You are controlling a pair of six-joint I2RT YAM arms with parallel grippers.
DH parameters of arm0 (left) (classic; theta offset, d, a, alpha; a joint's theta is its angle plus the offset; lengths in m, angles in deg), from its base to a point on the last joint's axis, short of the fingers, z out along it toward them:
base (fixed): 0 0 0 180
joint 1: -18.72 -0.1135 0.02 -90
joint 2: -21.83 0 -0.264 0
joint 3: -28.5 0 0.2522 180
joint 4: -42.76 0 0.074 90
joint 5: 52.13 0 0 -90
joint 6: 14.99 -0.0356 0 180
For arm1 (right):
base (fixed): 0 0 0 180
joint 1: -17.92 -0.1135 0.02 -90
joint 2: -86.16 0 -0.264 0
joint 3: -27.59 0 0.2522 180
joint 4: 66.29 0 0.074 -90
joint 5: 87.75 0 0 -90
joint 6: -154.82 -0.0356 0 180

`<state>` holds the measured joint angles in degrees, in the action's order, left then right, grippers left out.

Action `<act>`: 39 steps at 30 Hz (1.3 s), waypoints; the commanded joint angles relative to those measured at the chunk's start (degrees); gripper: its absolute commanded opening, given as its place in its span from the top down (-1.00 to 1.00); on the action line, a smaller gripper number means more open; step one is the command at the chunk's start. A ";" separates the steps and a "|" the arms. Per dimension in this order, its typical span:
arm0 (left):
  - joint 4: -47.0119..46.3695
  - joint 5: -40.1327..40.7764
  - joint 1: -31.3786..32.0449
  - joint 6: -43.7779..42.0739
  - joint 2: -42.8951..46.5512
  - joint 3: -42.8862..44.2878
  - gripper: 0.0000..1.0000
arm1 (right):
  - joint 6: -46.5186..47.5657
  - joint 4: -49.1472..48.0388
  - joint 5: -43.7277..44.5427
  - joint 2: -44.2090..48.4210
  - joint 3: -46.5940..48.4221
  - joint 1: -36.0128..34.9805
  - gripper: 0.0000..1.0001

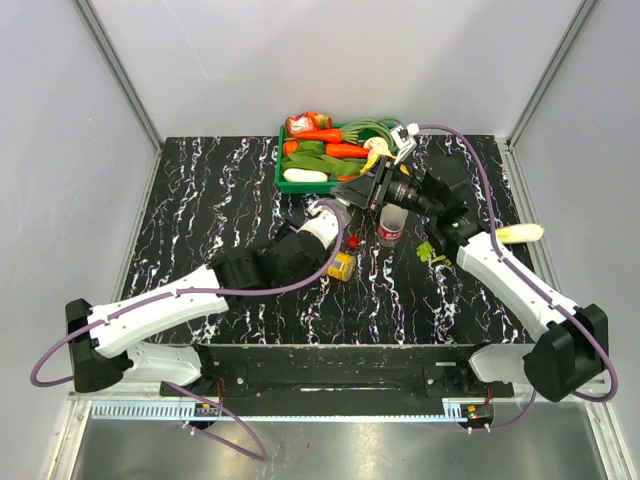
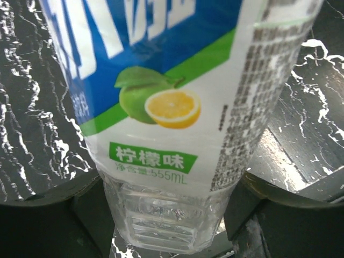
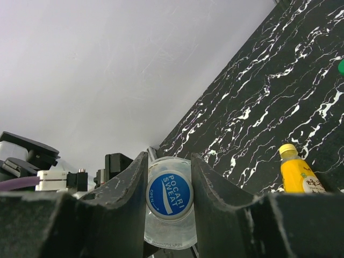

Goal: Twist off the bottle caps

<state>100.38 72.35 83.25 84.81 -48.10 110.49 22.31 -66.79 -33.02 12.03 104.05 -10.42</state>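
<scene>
A clear bottle with a blue label [image 2: 161,107] fills the left wrist view, and my left gripper [image 2: 166,215] is shut on its lower body, with one dark finger [image 2: 88,212] on each side. My right gripper [image 3: 170,183] is shut on its blue cap [image 3: 170,195], which both fingers touch. In the top view the two grippers, left [image 1: 335,215] and right [image 1: 368,190], meet in front of the basket. A red-labelled bottle [image 1: 389,228] stands just right of them, and a small red cap [image 1: 354,241] lies on the table. The yellow juice bottle [image 3: 295,172] stands upright with its yellow cap [image 3: 287,149] on.
A green basket [image 1: 283,183] of vegetables sits at the back, close behind the grippers. A small green item [image 1: 432,250] lies beside the right arm and a pale vegetable [image 1: 520,233] lies near the table's right edge. White walls enclose the black marbled table [image 1: 210,210].
</scene>
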 commanded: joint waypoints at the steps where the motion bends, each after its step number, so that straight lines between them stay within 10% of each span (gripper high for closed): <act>1: -4.47 -7.65 -2.74 2.32 1.99 0.07 -0.18 | 2.07 -1.47 0.02 2.67 -1.00 -0.23 1.00; 24: -23.37 -62.85 -16.89 1.80 14.12 -11.45 -0.17 | 3.22 -20.09 -16.84 6.71 -4.60 -0.14 1.00; 39: -28.47 -79.74 -17.60 1.62 11.40 -11.10 -0.16 | -11.45 -53.30 -30.92 4.43 -6.18 -0.14 1.00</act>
<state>77.56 -2.51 66.18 84.61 -36.21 98.36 15.52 -105.06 -58.13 17.32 98.26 -10.47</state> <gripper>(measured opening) 0.685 0.392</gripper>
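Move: The left hand already grips the bottle near its base, and the blue-topped bottle cap lies about 9 cm ahead, 10 cm right and 12 cm above it, already pinched between the right fingers. Well below the right hand, on the table, the loose red cap lies some 4 cm ahead and 3 cm right; the yellow bottle lies about 1 cm back and 5 cm left, and the opened red-label bottle stands 5 cm ahead and 11 cm right. With both grips kept, the left hand dips a touch, then draws the bottle body back about 10 cm, right 7 cm and up 5 cm, rolling some 65 degrees clockwise as one looks at the cap's face. The right hand, setting off later, keeps its pinch on the cap, swings back 11 to 12 cm and up about 8 cm, and twists some 40 degrees the opposite way, in the unscrewing direction. ##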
